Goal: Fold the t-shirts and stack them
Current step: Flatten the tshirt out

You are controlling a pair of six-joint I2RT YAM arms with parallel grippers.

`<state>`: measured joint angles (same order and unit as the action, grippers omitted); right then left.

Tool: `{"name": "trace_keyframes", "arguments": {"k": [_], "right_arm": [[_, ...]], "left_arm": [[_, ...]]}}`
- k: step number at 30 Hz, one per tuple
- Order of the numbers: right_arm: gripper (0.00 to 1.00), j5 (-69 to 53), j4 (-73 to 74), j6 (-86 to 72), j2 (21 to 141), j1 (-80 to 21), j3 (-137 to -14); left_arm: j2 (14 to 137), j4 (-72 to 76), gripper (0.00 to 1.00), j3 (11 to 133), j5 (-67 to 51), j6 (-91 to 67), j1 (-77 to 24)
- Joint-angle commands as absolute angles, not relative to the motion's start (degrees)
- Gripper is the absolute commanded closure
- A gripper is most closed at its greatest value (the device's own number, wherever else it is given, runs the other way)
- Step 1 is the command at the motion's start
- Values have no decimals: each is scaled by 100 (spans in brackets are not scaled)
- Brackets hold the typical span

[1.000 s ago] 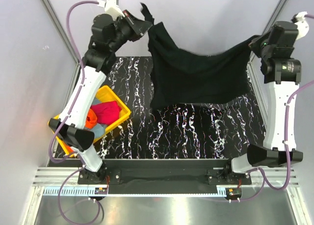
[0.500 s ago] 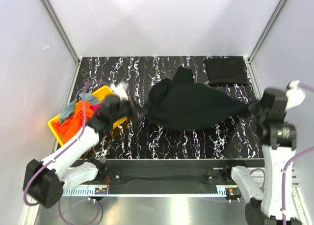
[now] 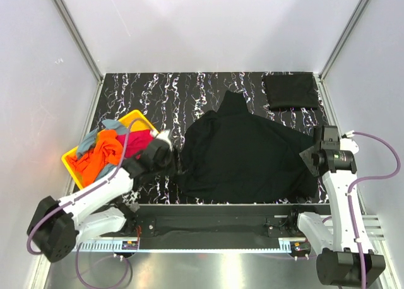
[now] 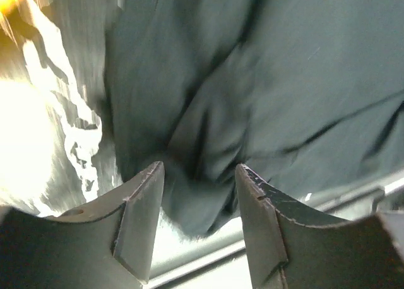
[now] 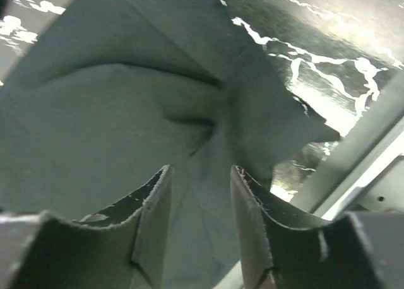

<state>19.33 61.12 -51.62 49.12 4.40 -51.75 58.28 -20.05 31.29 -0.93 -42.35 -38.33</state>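
Note:
A black t-shirt [image 3: 246,153] lies spread flat on the marbled black table, one sleeve pointing to the back. My left gripper [image 3: 175,164] is low at its near left corner. In the left wrist view the jaws [image 4: 197,175] stand apart, with a bunched corner of the shirt [image 4: 284,81] just beyond them. My right gripper [image 3: 307,158] is low at the shirt's right edge. Its jaws [image 5: 201,175] stand apart over the cloth [image 5: 95,125]. A folded black t-shirt [image 3: 290,90] lies at the back right corner.
A yellow bin [image 3: 136,117] at the left holds several crumpled shirts, orange [image 3: 101,153], red and grey. The table's near edge and metal rail [image 3: 214,210] run just in front of the shirt. Side walls stand close on both sides.
Both arms came down from holding the shirt stretched in the air. The shirt now lies flat on the table, pulled toward the near edge, and both grippers have let go of it.

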Motion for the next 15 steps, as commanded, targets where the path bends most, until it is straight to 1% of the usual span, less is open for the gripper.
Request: {"name": "trace_keyframes", "arguments": {"k": [1, 5, 10, 15], "right_arm": [[51, 1872, 5836, -5335, 4939, 448, -5581], [47, 1679, 5845, -5326, 5009, 457, -5573], [48, 1126, 5678, -5563, 5054, 457, -5221], [48, 984, 5432, -5555, 5010, 457, -4887]], "left_arm": [[6230, -2792, 46, 4393, 1080, -3228, -4078], [7029, -2813, 44, 4991, 862, -2884, -4306], [8407, -2821, 45, 5615, 467, -2400, -4429], [8955, -2856, 44, 5836, 694, -2443, -4641]]}}
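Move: Some 4 cm ahead, 5 cm right and 4 cm below the open left hand lies the fold along the t-shirt's left side. From that hand the shirt's middle is about 26 cm right and 5 cm ahead. The yellow bin's middle is roughly 24 cm left and 7 cm ahead; the crimson cloth in it is about 16 cm left and 10 cm ahead. From the right hand, that fold is some 42 cm left, 4 cm ahead and 11 cm below. Arcing up and forward off the shirt's near-left part, then right and steeply down onto the left-side fold, the left hand rises about 6 cm and sinks some 8. It turns roughly 25 degrees to point more steeply down, fingers staying open, fold between them but no grip. The right hand, also open, drifts about 2.5 cm left above the shirt's right side. ##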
